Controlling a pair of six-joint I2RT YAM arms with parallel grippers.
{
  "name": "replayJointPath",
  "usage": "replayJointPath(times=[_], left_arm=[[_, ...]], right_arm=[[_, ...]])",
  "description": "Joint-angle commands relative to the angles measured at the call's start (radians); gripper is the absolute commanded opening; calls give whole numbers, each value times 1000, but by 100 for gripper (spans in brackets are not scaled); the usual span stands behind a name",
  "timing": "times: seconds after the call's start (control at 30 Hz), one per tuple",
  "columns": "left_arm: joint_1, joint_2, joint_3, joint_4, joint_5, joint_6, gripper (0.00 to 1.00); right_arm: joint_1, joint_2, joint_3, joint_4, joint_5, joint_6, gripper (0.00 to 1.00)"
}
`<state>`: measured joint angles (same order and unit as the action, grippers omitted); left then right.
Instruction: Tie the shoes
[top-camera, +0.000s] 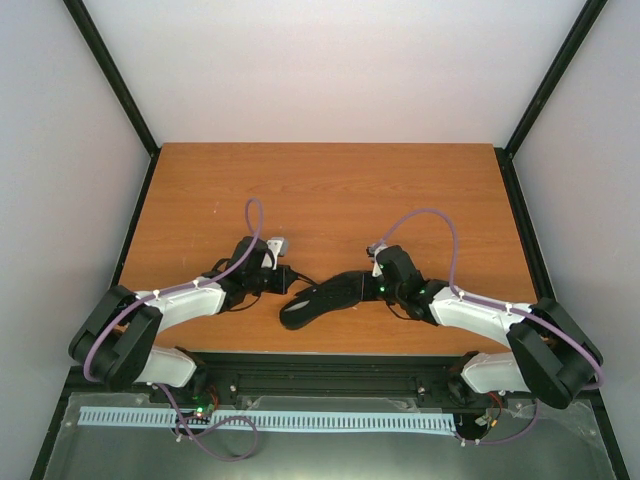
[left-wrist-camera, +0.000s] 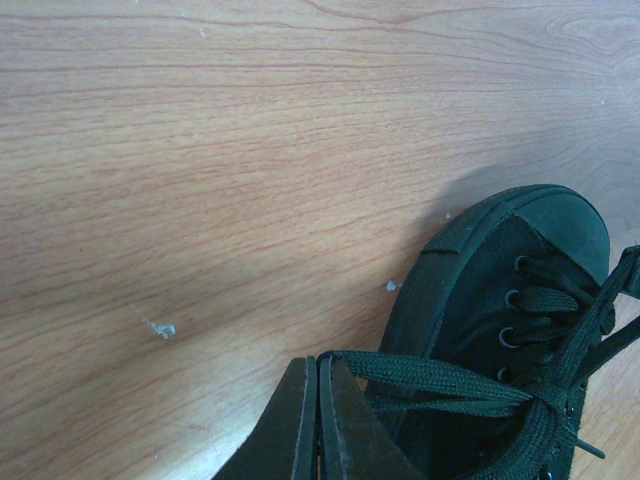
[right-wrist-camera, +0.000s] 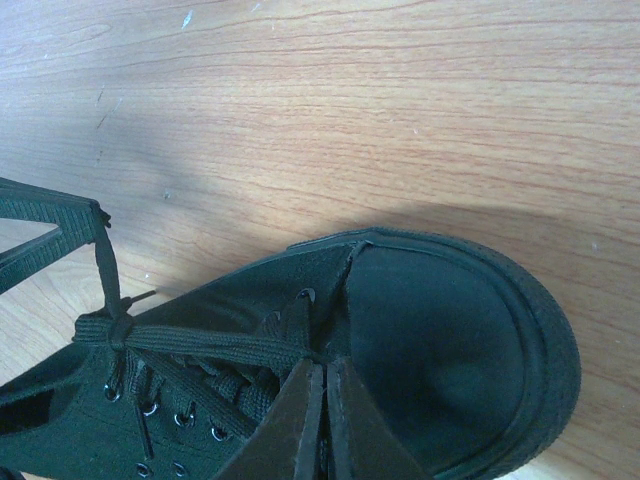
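The shoe (top-camera: 325, 298) is a small all-black sneaker lying on the table (top-camera: 330, 190) between my two arms, near the front edge. In the left wrist view its toe (left-wrist-camera: 530, 235) points up and right. My left gripper (left-wrist-camera: 318, 361) is shut on a loop of black lace (left-wrist-camera: 440, 374) that runs taut to a crossing over the eyelets (left-wrist-camera: 548, 402). In the right wrist view the toe cap (right-wrist-camera: 450, 340) fills the lower right. My right gripper (right-wrist-camera: 324, 366) is shut on another lace strand (right-wrist-camera: 210, 342), pulled from a knot (right-wrist-camera: 120, 332). The insole is partly in view.
The wooden table is boxed in by white walls with black frame posts (top-camera: 110, 75) at the left and right. Small pale specks (left-wrist-camera: 162, 327) lie on the wood left of the shoe. Purple cables (top-camera: 252, 215) arch over both arms.
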<state>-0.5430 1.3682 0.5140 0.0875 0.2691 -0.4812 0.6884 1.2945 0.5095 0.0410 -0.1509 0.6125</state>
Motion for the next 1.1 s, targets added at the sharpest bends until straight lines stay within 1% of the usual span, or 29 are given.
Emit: replayJointPath(times=[0.0, 0.4, 0.47, 0.53, 0.57, 0.6, 0.63, 0.67, 0.7, 0.73, 0.77, 0.83, 0.9, 1.0, 1.07], left_arm=[[34, 11, 7, -13, -79, -14, 1], [52, 17, -6, 0, -66, -28, 1], [52, 12, -8, 14, -32, -14, 1], [52, -7, -10, 34, 28, 9, 1], [52, -20, -5, 34, 56, 23, 1], [52, -35, 1, 23, 74, 35, 3], [52, -56, 9, 10, 85, 42, 12], [52, -84, 13, -5, 86, 45, 30], [52, -117, 18, -22, 77, 45, 50], [52, -151, 27, -44, 65, 45, 65], [52, -184, 37, -72, 54, 48, 78], [52, -252, 61, -134, 27, 50, 90], [53, -288, 89, -183, 11, 53, 96], [52, -312, 138, -252, -3, 59, 100], [52, -314, 166, -278, -5, 61, 100]], right_arm=[[-27, -20, -20, -33, 45, 1, 3], [-36, -24, -41, -17, 37, 4, 3], [-36, -31, -44, -9, 23, -4, 3], [-36, -44, -42, 7, -22, -35, 3], [-36, -47, -34, 5, -53, -56, 4], [-36, -57, -25, -5, -76, -72, 7], [-36, -70, -10, -17, -93, -85, 13], [-36, -88, 0, -34, -102, -97, 25], [-36, -108, 11, -57, -101, -107, 37], [-36, -132, 22, -85, -93, -117, 48], [-36, -154, 33, -112, -86, -128, 58], [-36, -196, 58, -171, -67, -150, 72], [-36, -228, 79, -215, -61, -168, 80], [-36, -258, 105, -254, -54, -182, 91], [-36, -265, 117, -264, -51, -184, 95]])
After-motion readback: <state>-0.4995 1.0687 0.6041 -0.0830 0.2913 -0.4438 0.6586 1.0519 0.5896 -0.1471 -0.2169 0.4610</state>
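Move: The knot on the shoe lies about 5 cm right of the left hand, 1 cm back and 1 cm lower; from the right hand it is roughly 9 cm left, 1 cm back and 2 cm lower. The shoe's middle sits some 6 cm right, 3 back and 3 below the left hand. Its toe cap is about 2 cm right, 1 forward and 3 below the right hand. Keep both lace loops pinched and hold nearly still with the two grippers on either side of the knot, then open both wide to let the loops go and rise straight up off the shoe, the left by about 10 cm, the right by some 8 cm. Let both wrists tip the fingers up about 10 degrees as they climb. ##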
